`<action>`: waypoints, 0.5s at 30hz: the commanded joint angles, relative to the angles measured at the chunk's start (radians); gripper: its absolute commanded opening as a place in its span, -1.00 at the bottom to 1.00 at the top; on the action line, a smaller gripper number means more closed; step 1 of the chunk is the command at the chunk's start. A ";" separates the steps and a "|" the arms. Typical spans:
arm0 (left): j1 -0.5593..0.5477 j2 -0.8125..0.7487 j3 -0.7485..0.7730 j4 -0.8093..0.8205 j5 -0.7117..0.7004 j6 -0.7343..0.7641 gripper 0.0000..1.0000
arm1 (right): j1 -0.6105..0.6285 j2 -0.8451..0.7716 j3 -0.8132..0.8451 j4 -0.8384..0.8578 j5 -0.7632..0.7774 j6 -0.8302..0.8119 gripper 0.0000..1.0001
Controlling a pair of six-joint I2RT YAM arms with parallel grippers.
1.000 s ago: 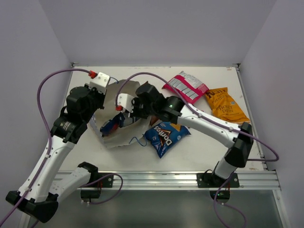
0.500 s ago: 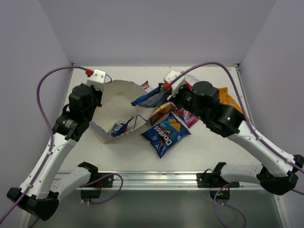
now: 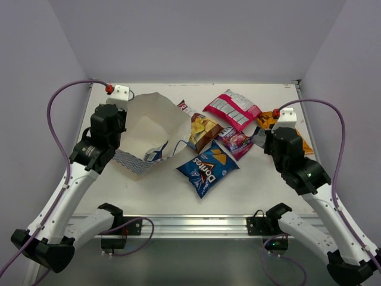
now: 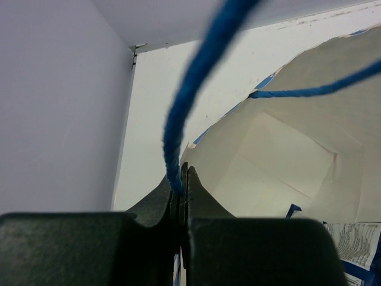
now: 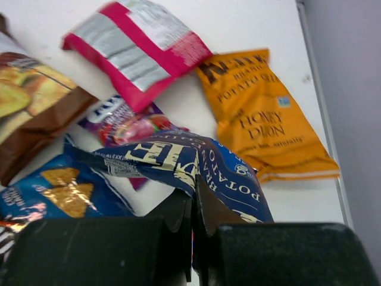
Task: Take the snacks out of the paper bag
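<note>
The cream paper bag (image 3: 149, 125) lies on its side at the left, mouth gaping toward the middle. My left gripper (image 3: 125, 108) (image 4: 181, 179) is shut on its blue string handle (image 4: 178, 119) at the rim. A small blue-white packet (image 3: 156, 154) shows inside the mouth. My right gripper (image 3: 264, 136) (image 5: 193, 185) is shut on the dark blue packet (image 5: 196, 161), held well above the table. On the table lie the blue Doritos (image 3: 207, 170), brown-red chips (image 3: 202, 131), pink-white striped packet (image 3: 233, 109), magenta candy (image 3: 235, 141) and orange-yellow chips (image 5: 265, 119).
The red-marked end of the brown-red chips lies beside the bag's rim. Walls close in the white table (image 3: 262, 185) at the left, back and right. The right arm partly covers the orange-yellow chips in the top view.
My right arm has pulled out of the bag and swung right with the dark blue packet. The brown-red chips now lie beside the Doritos. The left gripper keeps its hold on the bag.
</note>
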 commanded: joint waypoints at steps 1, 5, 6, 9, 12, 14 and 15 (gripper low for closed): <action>0.006 -0.005 0.033 0.047 -0.049 -0.014 -1.00 | -0.061 -0.062 -0.022 -0.014 0.097 0.114 -1.00; 0.006 -0.005 0.036 0.049 -0.048 -0.011 -1.00 | -0.105 -0.030 -0.058 -0.045 0.105 0.131 -1.00; 0.006 -0.006 0.036 0.049 -0.046 -0.011 -1.00 | -0.112 -0.010 -0.089 -0.054 0.099 0.145 -1.00; 0.006 -0.011 0.034 0.049 -0.048 -0.010 -1.00 | -0.133 0.069 -0.140 -0.080 0.099 0.228 -1.00; 0.006 -0.017 0.034 0.046 -0.048 -0.005 -1.00 | -0.142 0.141 -0.128 -0.131 0.100 0.298 -1.00; 0.006 -0.018 0.034 0.046 -0.045 -0.007 -1.00 | -0.145 0.159 -0.122 -0.128 0.103 0.311 -1.00; 0.006 -0.020 0.033 0.047 -0.043 -0.005 -1.00 | -0.148 0.164 -0.121 -0.128 0.103 0.320 -1.00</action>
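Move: Just below the right hand, which already holds the blue potato-chip bag, the bare patch of table it is bound for lies about 27 cm down and 4 cm to the right. On the table, the orange chip bag sits roughly 13 cm ahead and 11 cm right, the purple candy pack 10 cm ahead and 8 cm left, and the Doritos bag some 20 cm left and 2 cm back. From the left hand that patch is about 56 cm right, 7 cm back and 30 cm down. Sinking about 11 cm towards the bare table between the orange bag and the Doritos, the right hand first slides some 4 cm right, then goes almost straight down and faster. On the way its fingers tip downward by around 20 degrees and swing nearly as far clockwise, keeping their pinch on the blue bag's edge. ##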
